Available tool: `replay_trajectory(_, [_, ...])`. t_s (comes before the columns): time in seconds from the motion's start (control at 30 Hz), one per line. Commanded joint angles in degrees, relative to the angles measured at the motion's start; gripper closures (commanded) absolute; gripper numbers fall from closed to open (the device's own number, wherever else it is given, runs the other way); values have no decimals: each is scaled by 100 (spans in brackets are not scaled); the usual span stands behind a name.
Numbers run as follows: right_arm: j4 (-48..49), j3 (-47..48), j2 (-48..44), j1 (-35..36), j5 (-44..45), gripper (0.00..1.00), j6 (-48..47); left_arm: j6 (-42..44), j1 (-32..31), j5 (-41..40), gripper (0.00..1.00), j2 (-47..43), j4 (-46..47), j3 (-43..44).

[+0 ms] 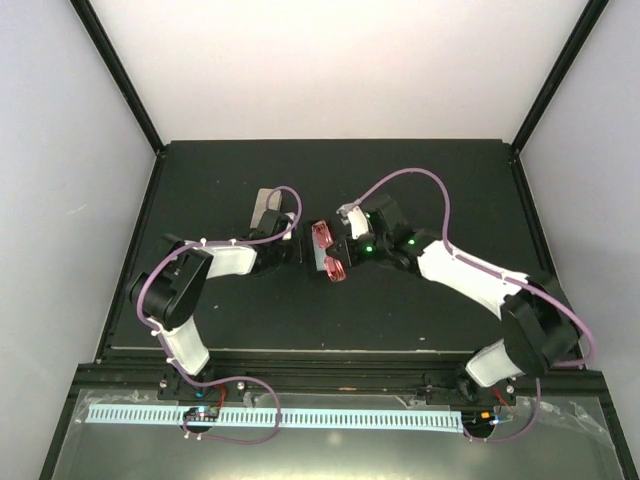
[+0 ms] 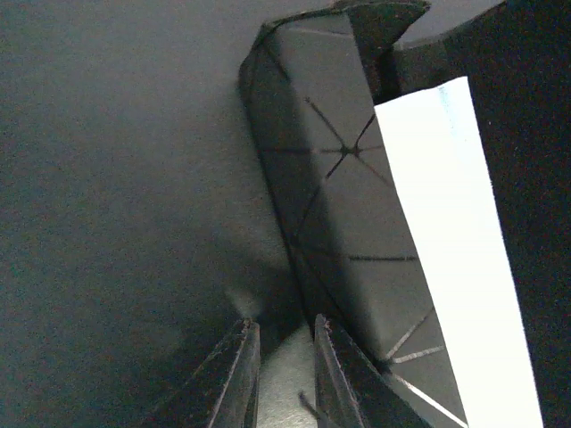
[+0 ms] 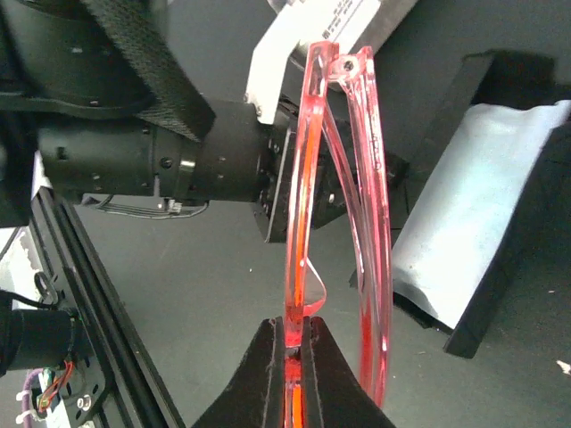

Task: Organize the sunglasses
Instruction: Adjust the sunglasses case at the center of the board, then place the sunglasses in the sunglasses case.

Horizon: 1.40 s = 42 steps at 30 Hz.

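Observation:
My right gripper [image 1: 341, 252] [image 3: 293, 334] is shut on the red sunglasses [image 1: 326, 250] [image 3: 302, 178], pinching the front frame near its bridge. The pair is held upright above the table, with a folded temple curving to the right. My left gripper [image 1: 296, 254] [image 2: 284, 328] sits just left of the glasses, low over the table. Its jaws stand a narrow gap apart with nothing between them. Ahead of it lies a black case [image 2: 330, 178] [image 3: 473, 330] with a light blue cloth [image 2: 455, 250] [image 3: 486, 205] on it. The black sunglasses are out of view.
The left arm's wrist [image 3: 178, 165] fills the space directly behind the held glasses. A greyish case flap [image 1: 266, 208] lies beyond the left gripper. The black table [image 1: 420, 180] is bordered by raised black rails, and a rail with cables runs along the near edge.

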Motion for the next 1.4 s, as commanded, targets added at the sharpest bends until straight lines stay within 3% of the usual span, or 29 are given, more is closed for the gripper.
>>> replay_trajectory(0.0, [-360, 642, 509, -6, -164, 99, 294, 249, 12, 461, 83, 112, 161, 238])
replay_trajectory(0.37, [-487, 1623, 1773, -6, 493, 99, 1768, -210, 41, 201, 82, -12, 109, -14])
replay_trajectory(0.93, [-774, 2139, 2697, -13, 1505, 99, 1692, -433, 72, 329, 79, -289, 181, -327])
replay_trajectory(1.37, [-853, 2344, 3069, -12, 1431, 99, 1623, -470, 74, 451, 79, -270, 237, -324])
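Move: The open black sunglasses case, with the pale cloth inside, has its middle about 8 cm ahead of the right hand, 2 cm to its left and 14 cm below. The grey block lies some 10 cm beyond the case's middle and 14 cm to the case's left. The low left hand is beside the case's left wall, the case's middle being about 7 cm to the right of this hand and 1 cm ahead, at about its height. The right fingers keep their pinch on the red sunglasses' bridge and carry them forward, a little left and down towards the open case, first mostly forward, then mostly down, some 9 cm out and 10 cm lower, the wrist swinging about 20 degrees clockwise and tipping further down. The left hand stays low at the case's left wall, edging about a centimetre right, then left and slightly back. ##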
